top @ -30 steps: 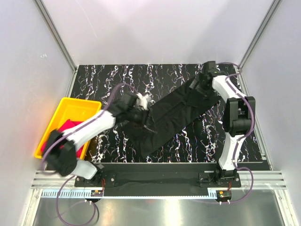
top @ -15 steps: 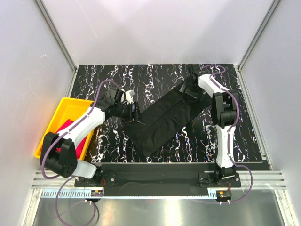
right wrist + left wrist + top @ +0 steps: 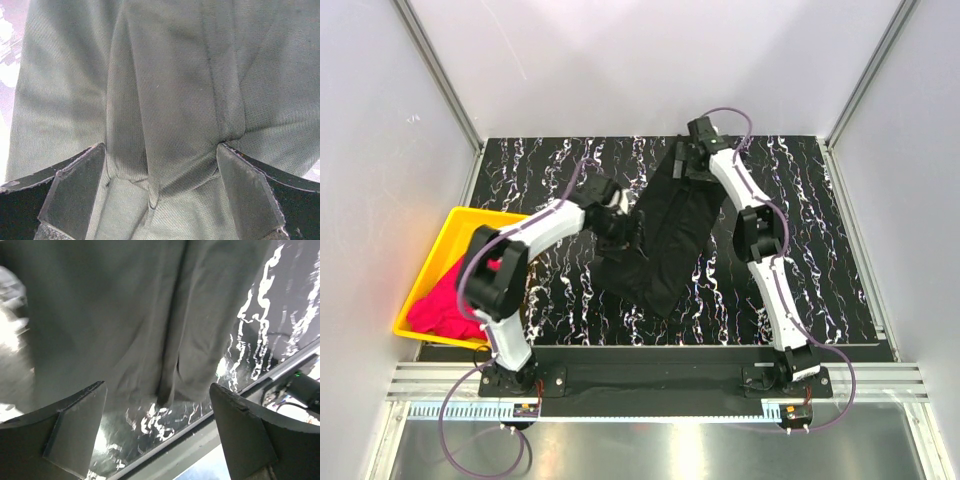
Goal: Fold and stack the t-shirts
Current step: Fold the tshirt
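The black t-shirt (image 3: 665,245) lies folded into a long narrow strip on the marbled table, running from the far middle towards the near middle. My left gripper (image 3: 617,228) stands open beside the strip's left edge. In the left wrist view its fingers (image 3: 75,425) hold nothing, and the black t-shirt (image 3: 125,315) lies just beyond them. My right gripper (image 3: 682,165) is at the strip's far end, open wide, its fingertips (image 3: 250,195) resting on the black t-shirt (image 3: 165,100), with a crease of cloth between them. The pink t-shirt (image 3: 445,305) lies crumpled in the yellow tray (image 3: 480,222).
The yellow tray sits at the table's left edge, partly over it. White walls with metal posts close in the back and sides. A metal rail (image 3: 650,385) runs along the near edge by the arm bases. Purple cables loop over both arms.
The shirt's far end has swung left, so the strip has turned from diagonal to nearly upright. My right gripper moved left with that end. My left gripper opened wider and came down.
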{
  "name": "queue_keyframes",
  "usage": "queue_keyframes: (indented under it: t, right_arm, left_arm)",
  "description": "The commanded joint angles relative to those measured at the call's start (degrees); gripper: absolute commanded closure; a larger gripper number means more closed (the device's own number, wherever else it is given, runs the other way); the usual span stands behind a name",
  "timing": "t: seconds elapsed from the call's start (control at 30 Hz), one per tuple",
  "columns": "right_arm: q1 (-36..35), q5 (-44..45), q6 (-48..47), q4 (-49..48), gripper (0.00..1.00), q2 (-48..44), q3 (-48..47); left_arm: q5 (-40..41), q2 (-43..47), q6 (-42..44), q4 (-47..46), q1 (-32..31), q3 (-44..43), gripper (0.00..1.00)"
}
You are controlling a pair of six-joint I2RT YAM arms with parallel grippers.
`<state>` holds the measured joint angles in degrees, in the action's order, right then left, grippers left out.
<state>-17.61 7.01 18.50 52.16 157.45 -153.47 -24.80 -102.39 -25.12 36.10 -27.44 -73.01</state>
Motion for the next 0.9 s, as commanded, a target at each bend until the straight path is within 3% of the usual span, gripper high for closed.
queue_keyframes:
  t: [0.0,0.27,0.53,0.73,0.87]
  right_arm:
    - [-2.9,-6.8,-6.5,-0.8,0.0,1.6,-1.2]
    - [-7.6,-16.4,-13.9,-5.6,0.0,2.7,-2.3]
    - [-8.4,-14.8,-14.1,-9.3,0.0,1.1,-5.4]
    - [-7.6,-7.4,-5.7,-7.5,0.0,-10.2,0.7]
    - [-3.0,-9.5,5.4,-4.4,0.0,-21.4,8.5]
  left_arm:
    - [1.0,-4.0,-1.6,-0.3,-3.1,-4.3,0.15]
    - [1.2,4.2,-5.8,-7.3,-3.1,4.0,0.16]
    - [0.3,5.3,-7.9,-7.7,-3.3,9.3,0.1]
    - [0.2,2.4,-9.9,-9.0,-4.9,12.9,0.1]
    - [-3.1,-0.3,-11.8,-11.8,-6.0,13.2,0.1]
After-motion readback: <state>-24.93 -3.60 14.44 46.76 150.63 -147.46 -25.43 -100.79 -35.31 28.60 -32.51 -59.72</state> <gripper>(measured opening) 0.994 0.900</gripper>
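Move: The t-shirt lies slantwise, its far end tipped to my right. That far end is right under my right hand, barely 1 cm below the open fingers; the shirt's middle is some 20 cm back and 8 cm left of this hand. From my left hand, all about 6 cm lower, the near end's middle lies roughly 11 cm back and 1 cm left, and the shirt's middle 8 cm ahead and 6 cm right. With my right fingers wide open and still pressing on the shirt's far end, I sweep it about 13 cm to the left, turning the wrist some 30 degrees counter-clockwise, then lift off and start back to the right, untwisting a little. My open left hand dips and rises over the near part, then comes back about 6 cm towards the near end and down close onto the cloth. ##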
